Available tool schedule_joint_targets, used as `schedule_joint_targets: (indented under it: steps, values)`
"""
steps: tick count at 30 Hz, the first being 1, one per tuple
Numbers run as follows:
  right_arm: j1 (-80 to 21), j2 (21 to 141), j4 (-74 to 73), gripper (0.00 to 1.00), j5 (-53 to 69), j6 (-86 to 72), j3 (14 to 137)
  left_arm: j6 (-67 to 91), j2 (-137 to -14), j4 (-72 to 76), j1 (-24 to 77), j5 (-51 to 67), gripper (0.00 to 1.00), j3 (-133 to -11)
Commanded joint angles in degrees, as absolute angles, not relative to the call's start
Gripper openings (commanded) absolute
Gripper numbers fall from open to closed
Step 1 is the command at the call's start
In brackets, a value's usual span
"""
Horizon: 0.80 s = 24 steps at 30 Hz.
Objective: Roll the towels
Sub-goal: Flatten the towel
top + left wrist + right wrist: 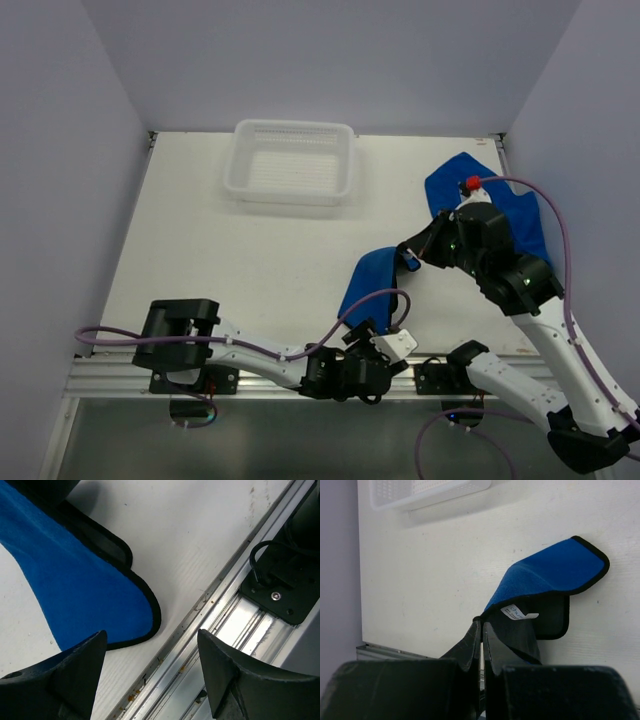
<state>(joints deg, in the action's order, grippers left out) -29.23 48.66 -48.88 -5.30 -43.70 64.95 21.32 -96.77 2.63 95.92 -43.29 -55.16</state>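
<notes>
One blue towel [366, 281] with a black hem lies at the front middle of the table, and its far end is lifted. My right gripper [412, 258] is shut on that raised corner. In the right wrist view the jaws [482, 623] meet at the towel's [555, 570] hem, beside a white label. A second blue towel [450, 188] lies crumpled at the back right, partly under the right arm. My left gripper [385, 346] hovers open at the table's near edge. In the left wrist view nothing lies between its fingers [150, 639], and the towel's [75, 590] near corner is just beyond the left finger.
A white plastic basket [292, 187] stands at the back middle. An aluminium rail [235, 620] runs along the near edge under the left gripper, with a black mounting bracket [280, 592] and a cable. Purple walls close in the table on three sides.
</notes>
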Motion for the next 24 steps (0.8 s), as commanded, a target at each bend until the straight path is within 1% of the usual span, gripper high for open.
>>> schedule_joint_targets:
  steps: [1,4,7,8,11,18,24]
  values:
    - [-29.09,47.55,-47.99,0.0,-6.68,-43.15,64.69,20.3,-98.96,7.03,96.24,-45.35,0.77,-57.74]
    - [-29.18,47.64,-47.99,0.0,-6.59,-43.15,64.69,19.95,-101.68,7.56,96.15,-45.09,0.79,-58.8]
    - [-29.18,47.72,-47.99,0.0,-6.68,-42.89,64.78,19.6,-104.67,7.65,96.15,-44.74,0.77,-60.03]
    - [-29.09,47.72,-47.81,0.0,-6.51,-42.8,64.69,19.51,-105.63,7.65,96.15,-44.56,0.68,-60.2]
    - [-29.09,47.46,-47.72,0.0,-6.33,-42.8,64.25,18.63,-106.87,8.7,95.89,-43.86,0.52,-59.94]
    - [-29.18,46.58,-47.72,0.0,-6.33,-42.72,63.81,19.33,-108.54,8.0,93.87,-42.63,0.52,-59.77]
    - [-29.09,46.32,-47.9,0.0,-6.33,-42.36,63.81,19.69,-108.28,8.17,93.08,-42.71,0.55,-59.15]
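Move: The left hand, open and empty, is over the towel's near right corner, which lies about 3 cm ahead of it, 2 cm to its right and some 8 cm below. From that corner the towel's other near corner is roughly 9 cm to the left and 4 cm farther out; the dark under-layer's corner is 5 cm right and 7 cm farther out. From the right hand, the aimed-at corner lies about 13 cm back, 4 cm left and 27 cm down. Still pinching the towel's raised far end, the right hand holds it up almost in place. The left hand comes straight down some 6 cm towards the near right corner with a slight roll, then eases forward a centimetre or two while low, its fingers narrowing to roughly half open around where that corner lies. Contact can't be seen yet. ##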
